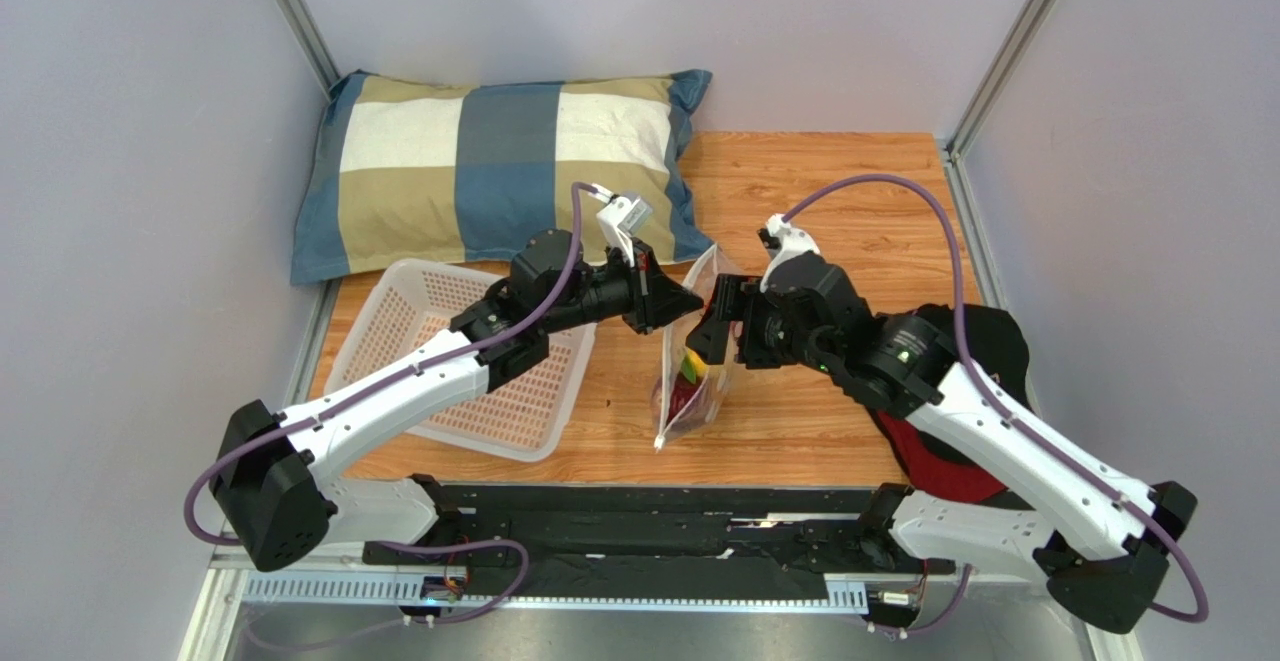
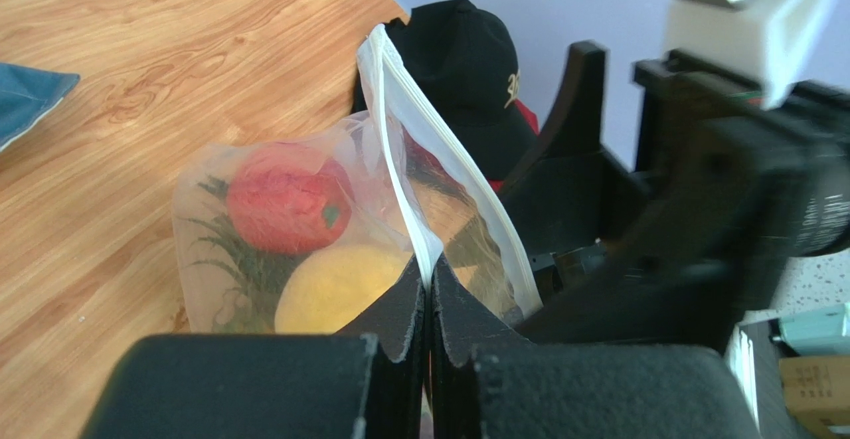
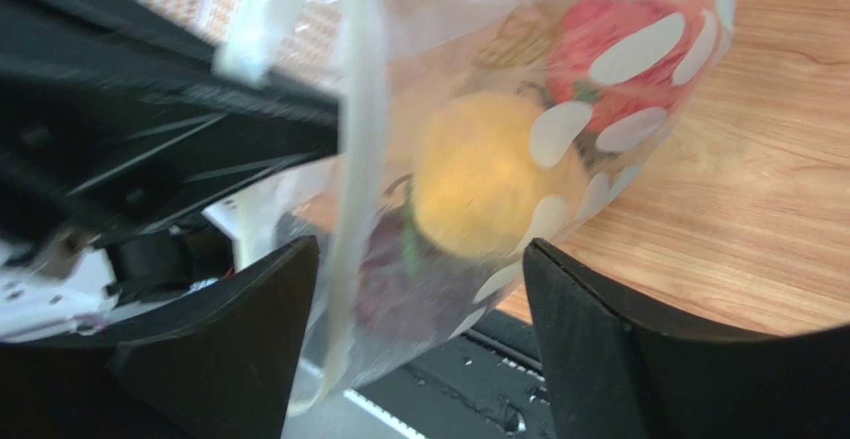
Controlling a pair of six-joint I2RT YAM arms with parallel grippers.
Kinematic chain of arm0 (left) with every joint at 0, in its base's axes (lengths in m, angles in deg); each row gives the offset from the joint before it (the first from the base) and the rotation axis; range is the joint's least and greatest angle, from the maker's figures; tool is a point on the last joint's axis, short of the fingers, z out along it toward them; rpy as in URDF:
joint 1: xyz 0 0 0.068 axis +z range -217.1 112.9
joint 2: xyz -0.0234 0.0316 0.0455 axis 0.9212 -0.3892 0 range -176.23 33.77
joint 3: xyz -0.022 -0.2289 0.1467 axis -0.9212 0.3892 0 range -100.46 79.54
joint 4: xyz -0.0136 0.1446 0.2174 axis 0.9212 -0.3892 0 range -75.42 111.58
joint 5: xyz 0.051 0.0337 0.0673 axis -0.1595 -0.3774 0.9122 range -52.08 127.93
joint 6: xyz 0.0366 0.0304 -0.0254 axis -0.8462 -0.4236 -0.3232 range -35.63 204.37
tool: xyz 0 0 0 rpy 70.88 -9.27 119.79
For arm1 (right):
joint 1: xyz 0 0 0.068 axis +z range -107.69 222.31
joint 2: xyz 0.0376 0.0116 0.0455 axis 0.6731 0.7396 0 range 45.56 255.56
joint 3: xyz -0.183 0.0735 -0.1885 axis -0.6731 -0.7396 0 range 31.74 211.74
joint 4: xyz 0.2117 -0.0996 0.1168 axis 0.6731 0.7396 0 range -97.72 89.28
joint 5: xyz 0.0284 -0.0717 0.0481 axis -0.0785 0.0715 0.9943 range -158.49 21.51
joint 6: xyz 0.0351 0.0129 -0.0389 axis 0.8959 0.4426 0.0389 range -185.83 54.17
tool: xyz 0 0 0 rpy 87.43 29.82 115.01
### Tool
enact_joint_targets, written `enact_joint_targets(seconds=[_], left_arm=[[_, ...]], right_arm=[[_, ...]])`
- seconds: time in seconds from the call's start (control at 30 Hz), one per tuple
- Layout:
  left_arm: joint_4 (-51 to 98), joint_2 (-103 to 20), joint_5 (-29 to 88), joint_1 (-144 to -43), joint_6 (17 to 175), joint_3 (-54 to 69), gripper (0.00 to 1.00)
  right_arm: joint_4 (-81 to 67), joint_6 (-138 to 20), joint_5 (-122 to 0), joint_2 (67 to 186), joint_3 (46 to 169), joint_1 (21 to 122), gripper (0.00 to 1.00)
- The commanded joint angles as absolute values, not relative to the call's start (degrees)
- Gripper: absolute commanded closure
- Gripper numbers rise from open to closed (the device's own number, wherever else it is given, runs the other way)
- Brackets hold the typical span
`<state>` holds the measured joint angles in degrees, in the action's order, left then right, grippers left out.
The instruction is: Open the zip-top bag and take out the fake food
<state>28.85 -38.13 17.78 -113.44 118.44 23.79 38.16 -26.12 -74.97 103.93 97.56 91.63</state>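
The clear zip-top bag [image 1: 694, 369] hangs upright over the table's middle, between my two grippers. My left gripper [image 1: 669, 306] is shut on one lip of the bag's white zip strip [image 2: 399, 175]; the jaws pinch it at their tips [image 2: 429, 285]. Through the bag I see the fake food: a red berry [image 2: 284, 205], a yellow fruit [image 2: 334, 285] and a green sprig [image 2: 234, 260]. My right gripper [image 1: 718, 324] is open, with the bag [image 3: 559, 130] hanging between its fingers [image 3: 419, 300]. The yellow fruit [image 3: 479, 190] and a dark purple piece [image 3: 389, 290] show there.
A white perforated basket [image 1: 451, 376] lies left of the bag under my left arm. A checked pillow [image 1: 496, 166] lies at the back left. A black and red cap [image 1: 977, 391] lies under my right arm and also shows in the left wrist view [image 2: 464, 70].
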Motion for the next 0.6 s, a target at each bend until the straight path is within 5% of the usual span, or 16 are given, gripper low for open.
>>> enact_joint_targets(seconds=[0.0,0.1,0.3,0.57], left_arm=[[32.83,-36.11,18.94,-113.24,119.09,23.46,1.00],[30.99,-35.40,19.82,-113.24,117.78,23.20,1.00],[27.30,-39.96,19.12,-113.24,117.51,18.81,1.00],[22.65,-44.11,18.85,-113.33,114.89,16.96,1.00]], right_arm=[[35.51,-24.60,-81.76,105.94,97.13,91.79,0.45],[40.59,-24.87,-86.93,105.16,97.14,91.61,1.00],[51.22,-28.99,-97.40,98.39,101.42,91.00,1.00],[50.21,-32.07,-88.36,102.93,98.63,91.26,1.00]])
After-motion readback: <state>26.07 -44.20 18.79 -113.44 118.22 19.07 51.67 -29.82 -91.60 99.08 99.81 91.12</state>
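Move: The bag's free right rim, still ungripped, runs between the right hand's wide-open fingers, about 1 cm ahead of its hand point, level left-right and 2 cm below. Under it hangs the yellow food, roughly 2 cm ahead and 11 below that hand; the red food is about 8 cm ahead, 2 to the right, the purple one some 4 back and 2 left, both about 13 down. From the left hand, already pinching the other rim, the free rim lies 2 cm to the right, 2 back and 3 below. The bag's free rim is pinched as the right hand dips about 2 cm, slightly forward, and shuts its fingers on it. The right hand then draws that rim away to the right, about 7 cm, rising back up while the wrist rolls its left side down and turns a little clockwise, some 20 degrees altogether. The left hand keeps its pinch on the opposite rim, easing about 2 cm forward with a slight late drift right and down. ##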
